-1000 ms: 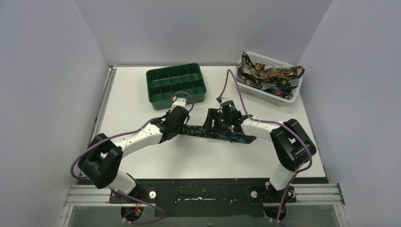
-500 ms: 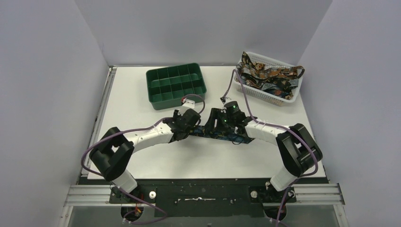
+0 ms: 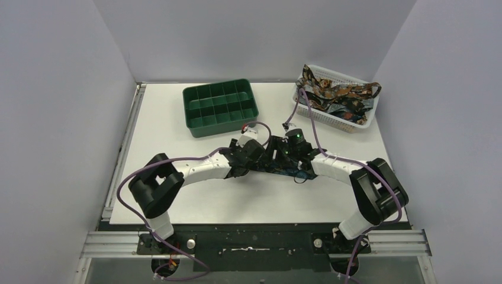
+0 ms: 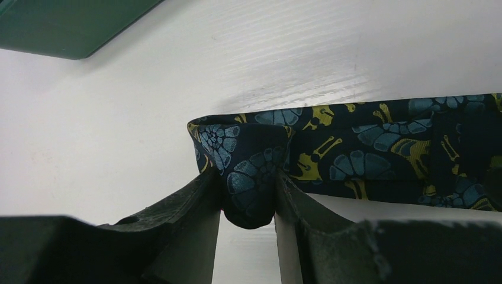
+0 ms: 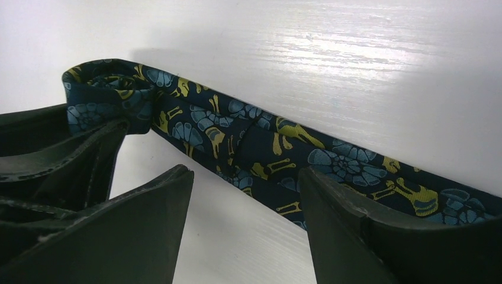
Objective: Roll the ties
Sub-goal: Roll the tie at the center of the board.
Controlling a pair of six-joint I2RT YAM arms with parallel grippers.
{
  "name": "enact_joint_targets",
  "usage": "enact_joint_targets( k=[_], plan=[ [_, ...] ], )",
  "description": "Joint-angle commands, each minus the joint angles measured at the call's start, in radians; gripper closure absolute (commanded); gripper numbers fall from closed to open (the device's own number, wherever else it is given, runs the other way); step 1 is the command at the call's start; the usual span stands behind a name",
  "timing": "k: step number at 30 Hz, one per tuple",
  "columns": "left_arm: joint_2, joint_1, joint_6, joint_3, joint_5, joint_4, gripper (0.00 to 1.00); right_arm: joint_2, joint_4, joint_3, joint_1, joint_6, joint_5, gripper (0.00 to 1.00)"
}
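Observation:
One dark navy tie (image 3: 291,170) with blue and yellow patterns lies flat across the middle of the table. Its left end is wound into a small roll (image 4: 248,177). My left gripper (image 4: 247,195) is shut on that roll, both fingers pressing its sides. The flat length (image 4: 379,154) runs off to the right. My right gripper (image 5: 245,189) stands open just beside it, facing the tie (image 5: 266,148), with bare table between its fingers. Its right finger (image 5: 355,231) overlaps the tie's near edge. In the top view the two grippers (image 3: 258,155) (image 3: 278,155) nearly meet.
A green compartment tray (image 3: 195,127) sits behind and left of the grippers, its corner (image 4: 71,26) showing in the left wrist view. At the back right a white mesh basket (image 3: 331,121) holds several more ties (image 3: 334,94). Purple cables loop above both wrists.
My left gripper has travelled right along the tie with the rolled end, so the flat stretch is shorter. The right gripper has shifted slightly right and stayed open.

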Motion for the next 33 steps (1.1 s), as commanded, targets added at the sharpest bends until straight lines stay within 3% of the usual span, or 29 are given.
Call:
enact_joint_targets(
  k=[1, 6, 10, 14, 24, 33],
  plan=[
    [0.032, -0.008, -0.022, 0.045, 0.035, -0.003, 0.65, -0.045, 0.049, -0.006, -0.006, 0.013, 0.012, 0.32],
    [0.043, -0.008, -0.012, 0.045, 0.107, 0.026, 0.55, -0.062, 0.053, -0.015, -0.009, 0.018, 0.014, 0.29],
    [0.018, -0.005, 0.002, 0.034, 0.171, 0.073, 0.52, -0.069, 0.049, -0.021, -0.018, 0.02, 0.023, 0.25],
    [-0.018, 0.046, 0.022, 0.023, 0.353, 0.122, 0.45, -0.073, 0.042, -0.021, -0.026, 0.016, 0.015, 0.24],
    [-0.167, 0.095, -0.001, -0.007, 0.446, 0.18, 0.39, -0.067, 0.091, -0.022, -0.035, 0.042, -0.065, 0.16],
    [-0.385, 0.304, -0.093, -0.212, 0.635, 0.277, 0.3, -0.069, 0.137, -0.012, -0.035, 0.1, -0.077, 0.0]
  ],
)
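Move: The left fingers still straddle the folded end of the tie, its middle only about 1 cm ahead of that hand and 1 cm lower. From there the flat strip runs off to the right, its far end some 26 cm right and 6 cm back, down on the board; the green tray's middle is roughly 22 cm ahead and 6 cm left. For the right hand the folded end lies about 11 cm left, roughly level, 2 cm below. Opening steadily, the left hand sinks about 2 cm and shifts nearly 5 cm right, along the tie towards the right gripper, then comes off the folded end and climbs some 8 cm clear, swinging about 3 cm back left while the wrist rolls around 30 degrees, its left side dropping. Over the strip, the right hand opens its already parted fingers almost fully and rises 2 cm, with no grip on the tie. ##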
